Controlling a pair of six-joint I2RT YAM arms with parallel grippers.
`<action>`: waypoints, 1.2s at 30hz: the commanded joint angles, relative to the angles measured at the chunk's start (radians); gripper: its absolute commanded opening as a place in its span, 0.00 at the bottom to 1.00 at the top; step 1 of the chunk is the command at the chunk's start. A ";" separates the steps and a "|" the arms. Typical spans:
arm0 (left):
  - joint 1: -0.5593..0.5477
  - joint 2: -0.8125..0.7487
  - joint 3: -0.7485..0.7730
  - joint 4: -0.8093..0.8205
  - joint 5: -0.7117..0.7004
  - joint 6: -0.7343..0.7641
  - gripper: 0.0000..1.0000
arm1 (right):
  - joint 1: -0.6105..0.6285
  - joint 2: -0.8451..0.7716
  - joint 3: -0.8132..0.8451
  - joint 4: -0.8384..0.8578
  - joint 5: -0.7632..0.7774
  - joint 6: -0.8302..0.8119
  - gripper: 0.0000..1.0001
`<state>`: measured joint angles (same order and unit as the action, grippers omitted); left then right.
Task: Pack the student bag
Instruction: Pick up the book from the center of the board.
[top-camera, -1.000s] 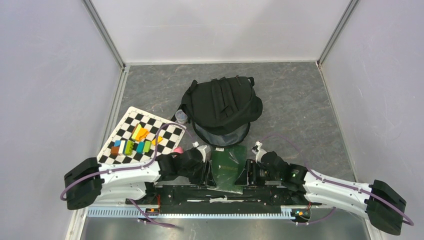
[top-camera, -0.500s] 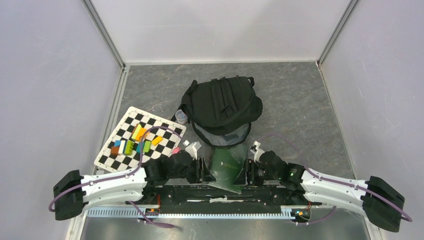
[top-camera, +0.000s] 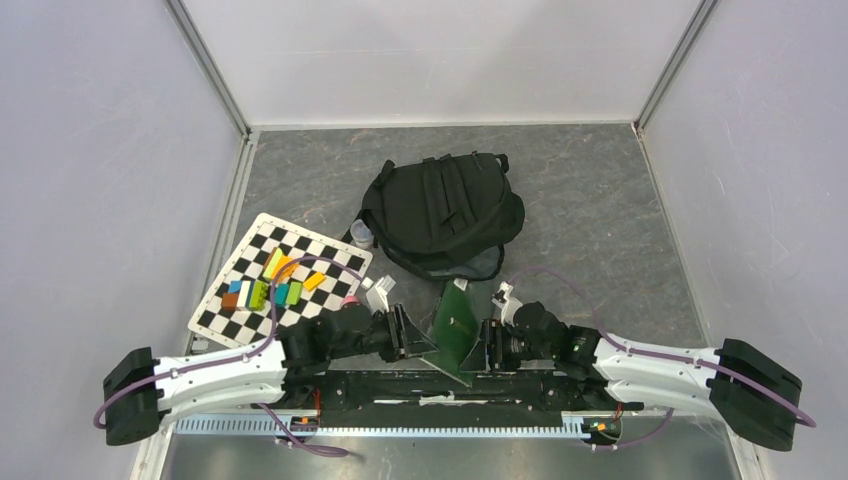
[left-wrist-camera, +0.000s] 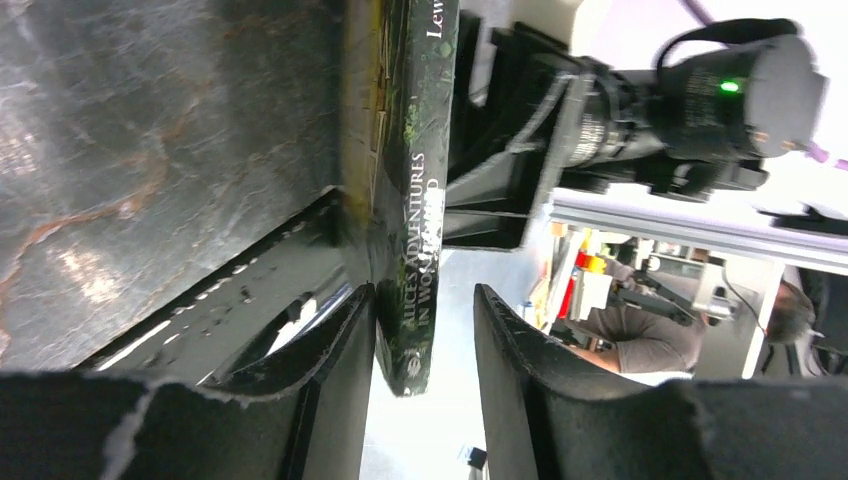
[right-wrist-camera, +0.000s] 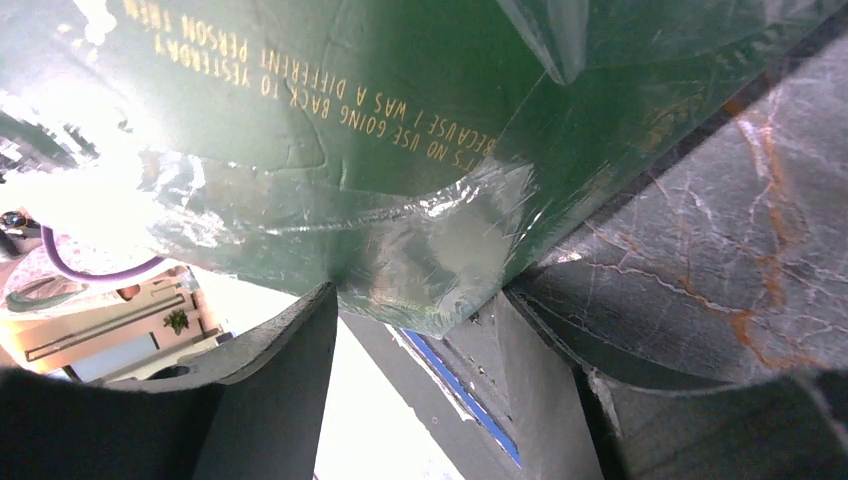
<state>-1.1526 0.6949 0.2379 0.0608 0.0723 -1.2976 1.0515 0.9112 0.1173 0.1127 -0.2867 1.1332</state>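
The student bag (top-camera: 445, 210), a big black backpack, lies straps-up in the middle of the table. In front of it a green book (top-camera: 455, 322) stands tilted on edge between my two grippers. My left gripper (top-camera: 422, 343) is at its left side. In the left wrist view the book's spine (left-wrist-camera: 415, 200) runs between that gripper's (left-wrist-camera: 425, 300) open fingers, against one finger and clear of the other. My right gripper (top-camera: 482, 345) is on the book's right. Its jaws (right-wrist-camera: 415, 300) stand wide apart below a corner of the plastic-wrapped cover (right-wrist-camera: 350, 130).
A checkerboard (top-camera: 232, 300) with several coloured blocks (top-camera: 275, 285) lies left of the bag. A small clear jar (top-camera: 362, 235) stands at the bag's left edge and a pink object (top-camera: 352, 300) by the board's corner. The arms' base rail (top-camera: 400, 385) runs along the near edge.
The book went from lying flat to standing tilted on its edge. My left gripper moved in on its spine and its jaws narrowed. The bag's grey-lined mouth now shows less.
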 joint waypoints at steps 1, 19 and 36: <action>-0.006 0.100 0.088 -0.037 0.030 -0.021 0.47 | 0.030 0.026 -0.065 -0.185 -0.029 -0.020 0.66; 0.003 0.158 0.305 -0.427 0.154 0.293 0.02 | 0.023 0.001 0.244 -0.579 0.275 -0.292 0.92; 0.003 0.301 0.824 -1.021 0.490 0.948 0.02 | -0.038 0.040 0.888 -0.793 -0.021 -1.194 0.98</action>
<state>-1.1507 0.9630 0.9565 -0.9024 0.4133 -0.5560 1.0115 0.9249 0.9470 -0.6521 -0.0635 0.1989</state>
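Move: The green book is tipped up, spine edge towards the left gripper: its middle lies about 5 cm to that gripper's right, 4 cm ahead and 5 cm below. The pencil bottle lies some 17 cm left of the left gripper, 5 cm ahead; the backpack's middle is about 30 cm ahead, 2 cm to the right. From the right gripper, at the book's low edge, the book's middle is roughly 6 cm left, 5 cm ahead and 4 cm higher. Sink the left gripper about 3 cm over the near end of the green book's spine and pinch it, then carry the book up some 9 cm, back and to the left, turning the wrist clockwise by about 40 degrees. Once the left holds, open the right gripper wide and take it off the low edge, up about 17 cm and forward towards the backpack. ##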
